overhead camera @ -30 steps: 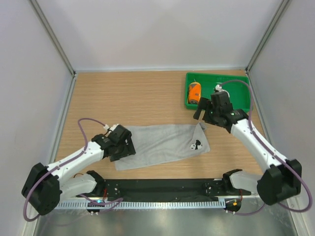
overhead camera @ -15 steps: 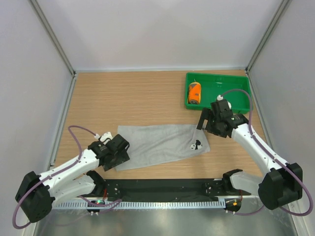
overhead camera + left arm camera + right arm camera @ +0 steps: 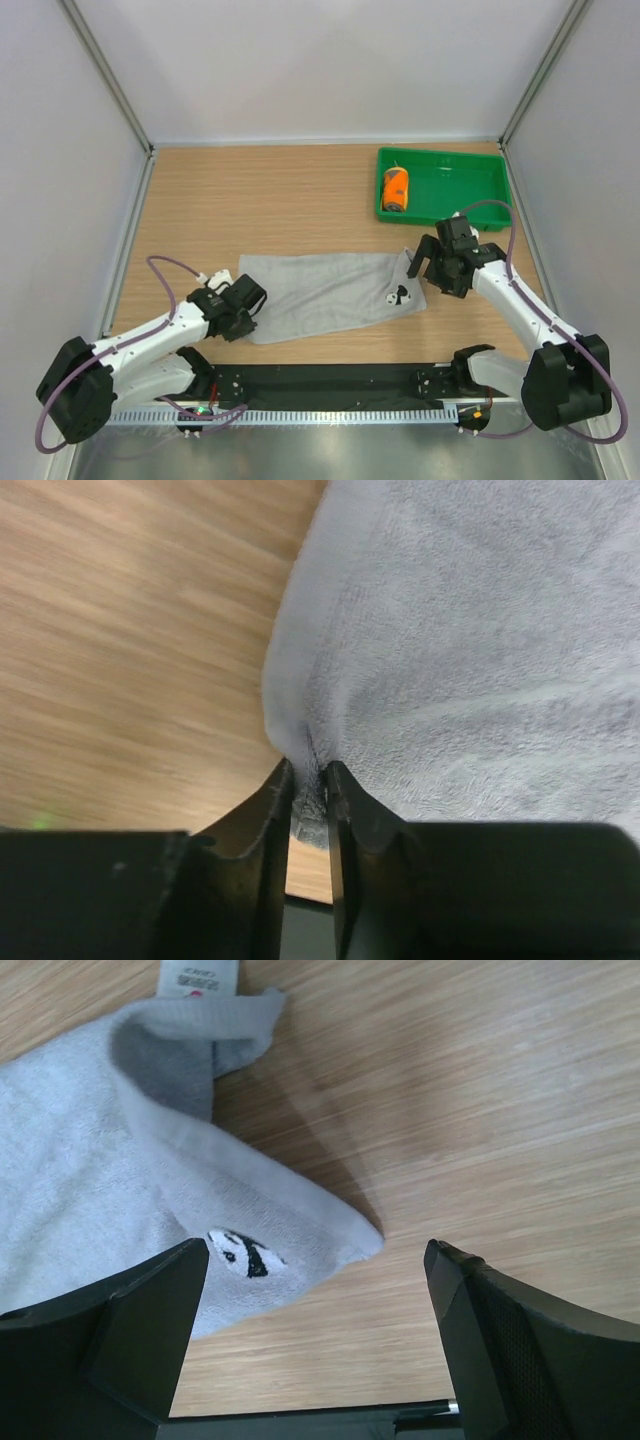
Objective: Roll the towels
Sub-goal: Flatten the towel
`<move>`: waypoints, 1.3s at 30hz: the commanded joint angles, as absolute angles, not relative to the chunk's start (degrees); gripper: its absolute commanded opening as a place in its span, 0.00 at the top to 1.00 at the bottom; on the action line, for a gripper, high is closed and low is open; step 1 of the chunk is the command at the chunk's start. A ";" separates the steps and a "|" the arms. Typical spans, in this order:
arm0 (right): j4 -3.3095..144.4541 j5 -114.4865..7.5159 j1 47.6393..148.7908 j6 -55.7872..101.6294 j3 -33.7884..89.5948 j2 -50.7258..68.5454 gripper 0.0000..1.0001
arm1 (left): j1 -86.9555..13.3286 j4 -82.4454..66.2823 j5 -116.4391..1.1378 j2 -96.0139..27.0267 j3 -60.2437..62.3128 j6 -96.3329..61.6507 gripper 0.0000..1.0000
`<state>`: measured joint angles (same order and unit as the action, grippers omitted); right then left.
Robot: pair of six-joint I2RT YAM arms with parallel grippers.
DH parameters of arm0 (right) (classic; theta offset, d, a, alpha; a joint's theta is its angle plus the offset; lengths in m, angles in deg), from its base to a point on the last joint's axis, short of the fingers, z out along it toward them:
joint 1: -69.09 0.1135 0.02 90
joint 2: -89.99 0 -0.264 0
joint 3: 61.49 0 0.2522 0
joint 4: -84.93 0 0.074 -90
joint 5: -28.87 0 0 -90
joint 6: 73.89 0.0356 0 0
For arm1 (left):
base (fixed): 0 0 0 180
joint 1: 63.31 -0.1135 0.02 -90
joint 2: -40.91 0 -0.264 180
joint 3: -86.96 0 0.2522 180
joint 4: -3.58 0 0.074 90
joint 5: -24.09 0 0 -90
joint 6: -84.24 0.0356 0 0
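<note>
A light grey towel (image 3: 330, 292) lies spread flat on the wooden table, with a small panda print (image 3: 397, 295) near its right end. My left gripper (image 3: 245, 318) is at the towel's near left corner, and in the left wrist view its jaws (image 3: 308, 788) are shut on a pinched fold of the grey towel (image 3: 470, 650). My right gripper (image 3: 428, 272) hovers open over the right end; the towel's corner (image 3: 300, 1210) lies below its wide-spread fingers (image 3: 150, 1330). The orange towel (image 3: 396, 188) lies rolled in the green tray (image 3: 450, 205).
The green tray stands at the back right, close behind the right arm. A white label (image 3: 198, 975) sticks out of the grey towel's folded-up far right corner. A black rail (image 3: 330, 385) runs along the near table edge. Grey walls enclose three sides.
The left gripper slid to the towel's near left corner and closed on it. The right gripper came from the tray's edge toward me, over the towel's right end, still open.
</note>
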<state>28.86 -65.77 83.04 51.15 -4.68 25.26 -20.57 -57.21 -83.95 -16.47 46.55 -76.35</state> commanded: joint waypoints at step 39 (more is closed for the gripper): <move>11.34 -56.73 82.36 57.15 13.50 47.97 0.99 | -20.16 -71.17 -77.43 -4.36 14.25 -57.01 1.00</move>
<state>21.34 -55.96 82.10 58.91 6.77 44.58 -20.29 -62.65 -77.64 -8.21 19.99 -59.41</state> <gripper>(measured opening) 0.038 0.009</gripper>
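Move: The grey towel's near-right corner lies about 4 cm back from the open right hand, 3 cm to its left and 7 cm below; the panda patch sits 2 cm forward of that corner and 6 cm left of it, the folded-over far-right corner with the tag 11 cm forward of it and 4 cm left. The towel's near-left corner is already between the left hand's half-shut fingers, with the far-left corner about 16 cm ahead and 1 cm left. The towel's near-left corner is pinched as the left fingers finish closing, drawn some 5 cm forward and right, then lifted. Meanwhile the right hand sinks and draws back, some 6 cm each, closes on the near-right corner, and swings it up about 20 cm and slightly forward, fingers tilting outward some 30 degrees; the left hand rises about 17 cm alongside. ##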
